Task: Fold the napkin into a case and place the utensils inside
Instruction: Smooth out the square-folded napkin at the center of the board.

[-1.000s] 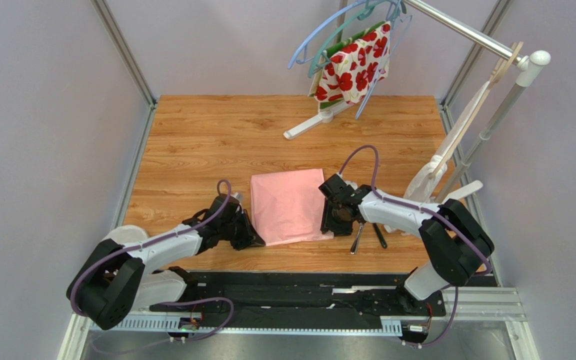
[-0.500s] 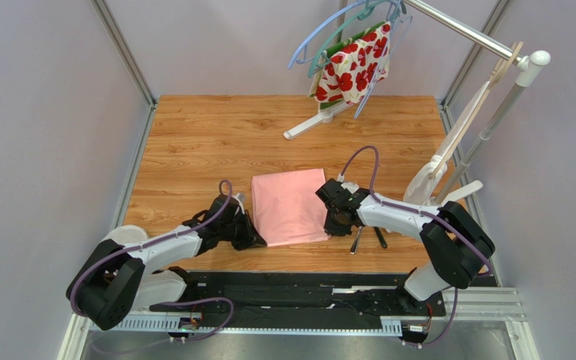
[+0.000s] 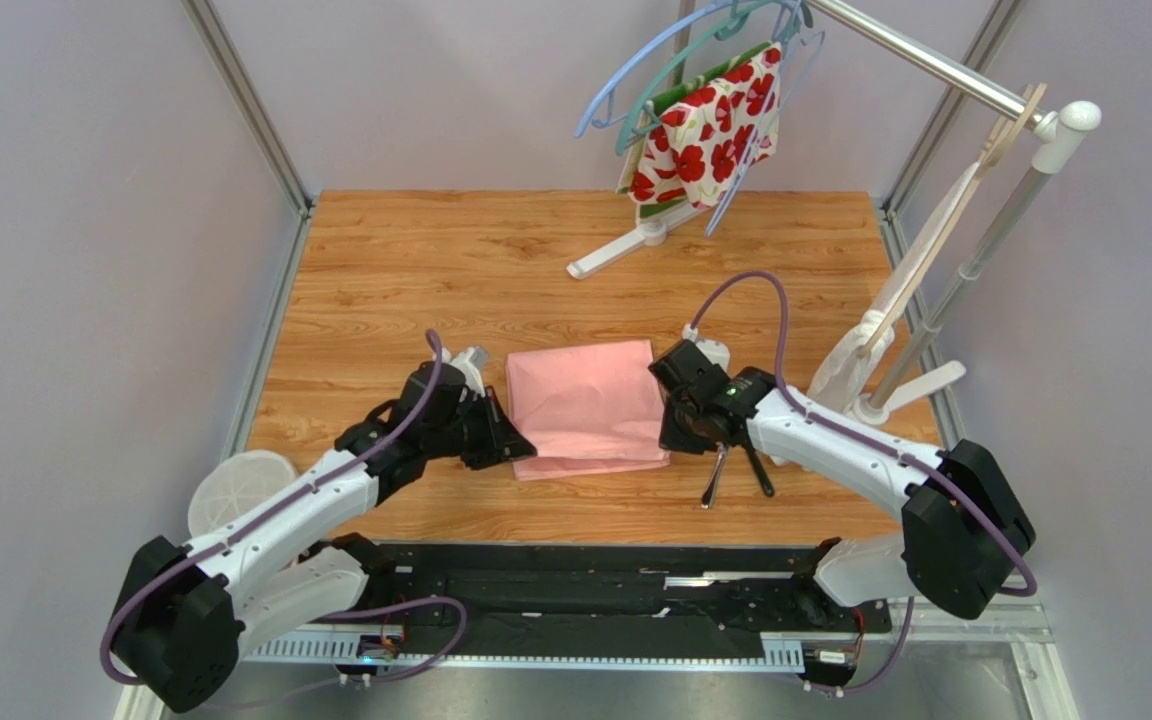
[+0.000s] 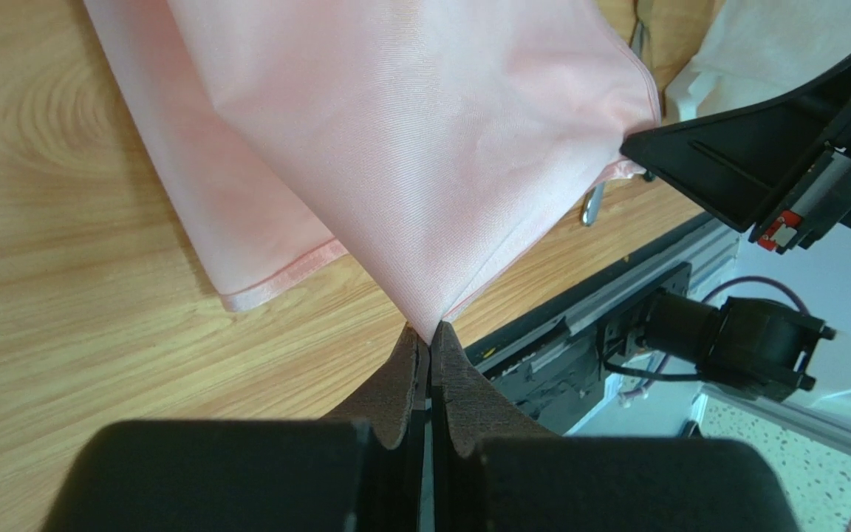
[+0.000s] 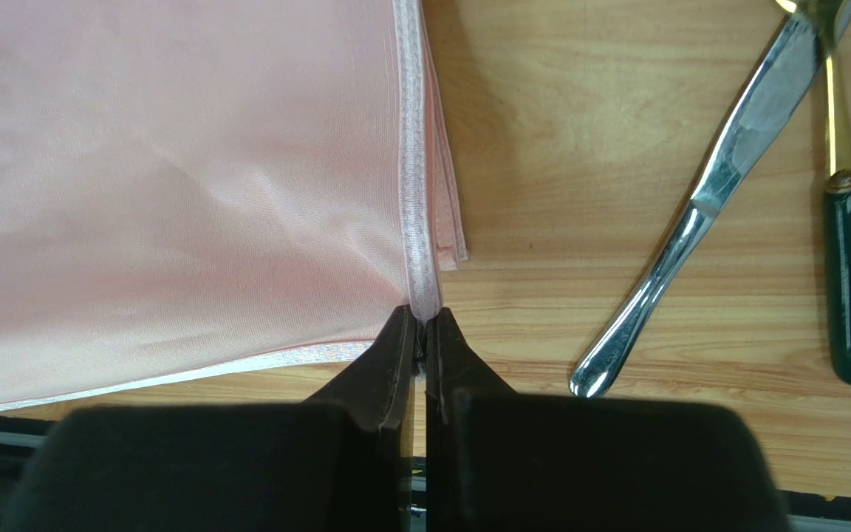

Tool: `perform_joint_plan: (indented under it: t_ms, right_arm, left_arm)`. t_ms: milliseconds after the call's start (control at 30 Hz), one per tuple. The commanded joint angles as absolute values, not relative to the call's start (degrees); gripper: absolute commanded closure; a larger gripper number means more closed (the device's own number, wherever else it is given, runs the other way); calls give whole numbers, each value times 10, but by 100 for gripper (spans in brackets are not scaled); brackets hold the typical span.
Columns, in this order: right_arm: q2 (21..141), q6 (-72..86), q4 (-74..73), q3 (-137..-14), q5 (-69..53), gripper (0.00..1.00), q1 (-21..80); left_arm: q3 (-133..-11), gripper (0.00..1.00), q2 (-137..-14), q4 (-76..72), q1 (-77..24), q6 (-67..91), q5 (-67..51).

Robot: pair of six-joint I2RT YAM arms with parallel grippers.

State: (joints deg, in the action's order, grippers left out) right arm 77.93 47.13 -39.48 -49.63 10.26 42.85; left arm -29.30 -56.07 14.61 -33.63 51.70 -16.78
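The light-pink napkin (image 3: 585, 402) lies folded over on the wooden table, mid-front. My left gripper (image 3: 515, 446) is shut on its near-left corner, and the cloth (image 4: 419, 144) rises taut from the fingertips. My right gripper (image 3: 668, 435) is shut on the near-right corner, pinching the hemmed edge (image 5: 412, 200). The utensils lie just right of the napkin: a silver knife (image 5: 696, 211) and a dark-handled piece (image 5: 850, 277) with a gold stem. In the top view they (image 3: 732, 468) lie below the right gripper. No case shows.
A clothes rack (image 3: 973, 225) stands at the right with a red-and-white floral cloth (image 3: 705, 132) and hangers at the back. A white round dish (image 3: 237, 488) sits at the front left. The black rail (image 3: 612, 578) runs along the near edge.
The right gripper has closed on the napkin's near-right corner. Both arms have shifted toward the back, lifting the near edge and shortening the napkin's outline.
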Motion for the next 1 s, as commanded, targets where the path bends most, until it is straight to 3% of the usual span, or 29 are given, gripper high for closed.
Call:
perform_joint_plan:
  t_ms: [0, 267, 500, 700, 967]
  right_arm:
    - [789, 398, -396, -555, 112, 100, 399]
    - [935, 246, -362, -818, 69, 100, 337]
    - [1053, 224, -352, -969, 41, 100, 306]
    - [1085, 228, -352, -1001, 16, 100, 300]
    - [1042, 229, -335, -924, 23, 100, 292]
  left_arm:
    - [-351, 100, -561, 200, -320, 489, -142]
    - [-504, 100, -692, 174, -196, 410, -167]
    - [-712, 100, -851, 202, -171, 330, -117]
    - [-766, 100, -907, 193, -156, 324, -151]
    - [-715, 100, -893, 158, -153, 309, -223]
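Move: Both hands already hold the napkin's lifted top layer by its near corners. From the left hand the middle of its far edge lies about 21 cm ahead, 8 cm right and 9 cm below; from the right hand, about 19 cm ahead, 13 cm left and 6 cm down. Level with the right hand, the knife lies some 7 cm to its right; the fork is 12 cm right and 3 cm farther out, both on the board. Still pinching the corners, both hands sweep the top layer forward some 22 cm, rising about 10, towards the far edge. ##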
